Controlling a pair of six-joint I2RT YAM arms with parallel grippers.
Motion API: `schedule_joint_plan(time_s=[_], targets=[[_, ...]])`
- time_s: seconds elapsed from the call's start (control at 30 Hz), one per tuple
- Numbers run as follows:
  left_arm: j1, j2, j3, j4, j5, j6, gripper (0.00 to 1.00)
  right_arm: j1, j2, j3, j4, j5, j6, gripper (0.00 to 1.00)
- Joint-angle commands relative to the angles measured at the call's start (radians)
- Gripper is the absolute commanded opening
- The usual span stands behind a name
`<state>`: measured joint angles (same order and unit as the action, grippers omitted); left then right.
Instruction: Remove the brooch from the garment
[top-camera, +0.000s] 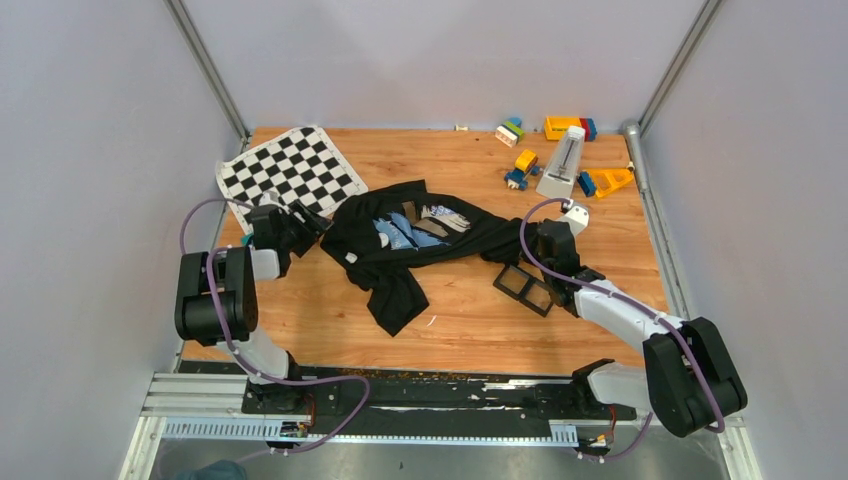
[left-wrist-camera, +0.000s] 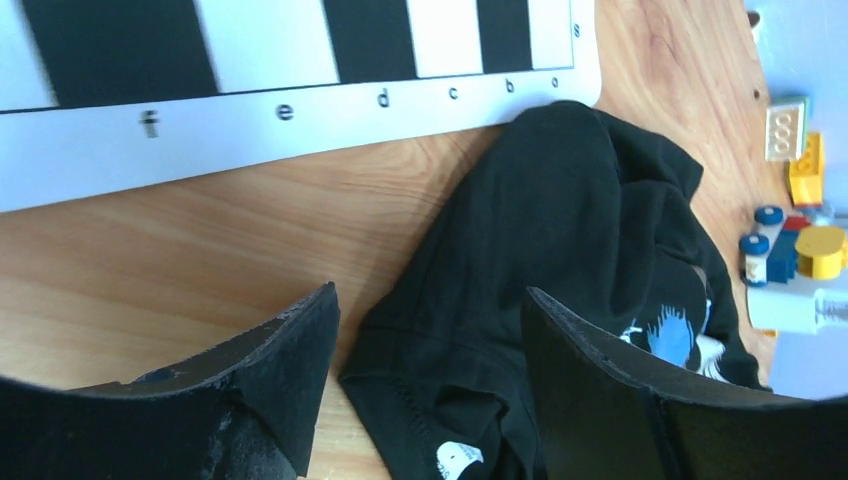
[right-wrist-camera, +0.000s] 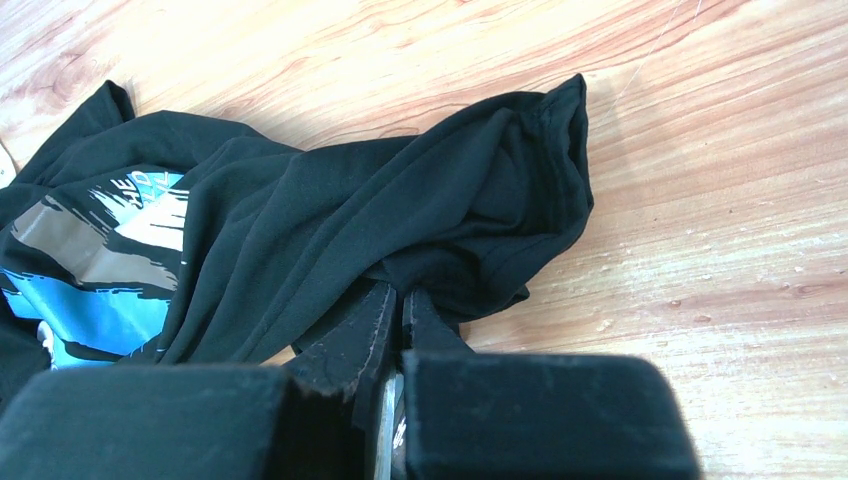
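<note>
The garment (top-camera: 410, 240), a black T-shirt with a blue, white and grey print, lies crumpled across the middle of the table. A small white spot near its collar looks like the brooch (top-camera: 352, 257); in the left wrist view the brooch (left-wrist-camera: 458, 461) is half tucked under a fold. My left gripper (top-camera: 305, 225) is at the shirt's left end. It stands open (left-wrist-camera: 428, 290), with its jaws on either side of the collar cloth (left-wrist-camera: 560, 230). My right gripper (top-camera: 528, 240) is at the shirt's right end, shut (right-wrist-camera: 395, 292) on a fold of the garment (right-wrist-camera: 400, 220).
A black-and-white chequered mat (top-camera: 290, 172) lies at the back left, just behind the left gripper. Black square frames (top-camera: 525, 287) lie under the right arm. Toy bricks (top-camera: 520, 165) and a white wedge-shaped object (top-camera: 562, 165) stand at the back right. Walls close in three sides.
</note>
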<state>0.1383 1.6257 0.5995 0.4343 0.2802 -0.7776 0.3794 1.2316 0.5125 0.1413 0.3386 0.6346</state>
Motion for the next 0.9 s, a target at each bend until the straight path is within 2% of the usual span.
schedule_joint_plan(time_s=[0.0, 0.07, 0.13, 0.2, 0.23, 0.27, 0.33, 0.37, 0.5, 0.63, 0.73, 0.83, 0.87], targets=[[-0.032, 0.065, 0.047, -0.085, 0.100, 0.044, 0.74, 0.003, -0.004, 0.013, 0.048, 0.011, -0.007, 0.00], [-0.057, 0.053, 0.065, -0.151, 0.071, 0.070, 0.73, 0.003, 0.005, 0.018, 0.045, 0.009, -0.006, 0.00], [-0.071, 0.033, 0.071, -0.183, 0.042, 0.088, 0.66, 0.003, 0.010, 0.022, 0.041, 0.008, -0.006, 0.00], [-0.082, 0.019, 0.079, -0.201, 0.020, 0.109, 0.53, 0.003, 0.011, 0.023, 0.041, 0.006, -0.006, 0.00], [-0.088, 0.017, 0.085, -0.203, 0.016, 0.119, 0.43, 0.003, 0.010, 0.024, 0.042, 0.004, -0.007, 0.00], [-0.091, 0.019, 0.087, -0.202, 0.014, 0.125, 0.37, 0.003, 0.009, 0.023, 0.043, 0.000, -0.008, 0.00], [-0.094, 0.034, 0.084, -0.148, 0.066, 0.138, 0.06, 0.003, 0.008, 0.024, 0.047, -0.006, -0.014, 0.00], [-0.094, 0.042, 0.080, -0.124, 0.089, 0.136, 0.02, 0.003, 0.008, 0.025, 0.046, -0.011, -0.016, 0.00], [-0.082, 0.026, 0.062, -0.072, 0.151, 0.129, 0.00, 0.001, 0.000, 0.024, 0.038, -0.023, -0.021, 0.00], [-0.060, -0.093, 0.031, -0.103, 0.048, 0.129, 0.00, -0.045, 0.013, 0.042, 0.034, -0.110, -0.014, 0.00], [-0.019, -0.168, 0.067, -0.221, 0.052, 0.108, 0.00, -0.109, 0.062, 0.127, -0.024, -0.220, 0.006, 0.00], [0.023, -0.222, 0.185, -0.335, 0.098, 0.106, 0.00, -0.163, 0.105, 0.263, -0.130, -0.275, 0.020, 0.00], [0.045, -0.231, 0.217, -0.423, 0.101, 0.109, 0.00, -0.179, 0.113, 0.309, -0.171, -0.307, 0.022, 0.00]])
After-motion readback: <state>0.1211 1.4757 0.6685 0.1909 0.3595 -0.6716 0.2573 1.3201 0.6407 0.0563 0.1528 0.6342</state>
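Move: The garment's left edge lies about 4 cm to the left hand's right, 1 cm back and 2 cm below it; the white tag is roughly 9 cm right and 7 back. What looks like the brooch, a pale disc by the print, is some 17 cm right and 3 back; the chessboard's middle is about 12 cm ahead and 5 left. From the right hand, already holding the sleeve end, that edge lies around 50 cm left, 3 ahead and 6 below. The garment's left edge is what the left hand goes for: it sweeps about 5 cm right, easing slightly down and back and turning some 10 degrees clockwise. The fingers shut from wide open and pinch the edge, then raise it about 5 cm, drifting 3 cm back left. The right hand keeps its grip on the sleeve, nearly still until it shifts about 2 cm forward at the end. ##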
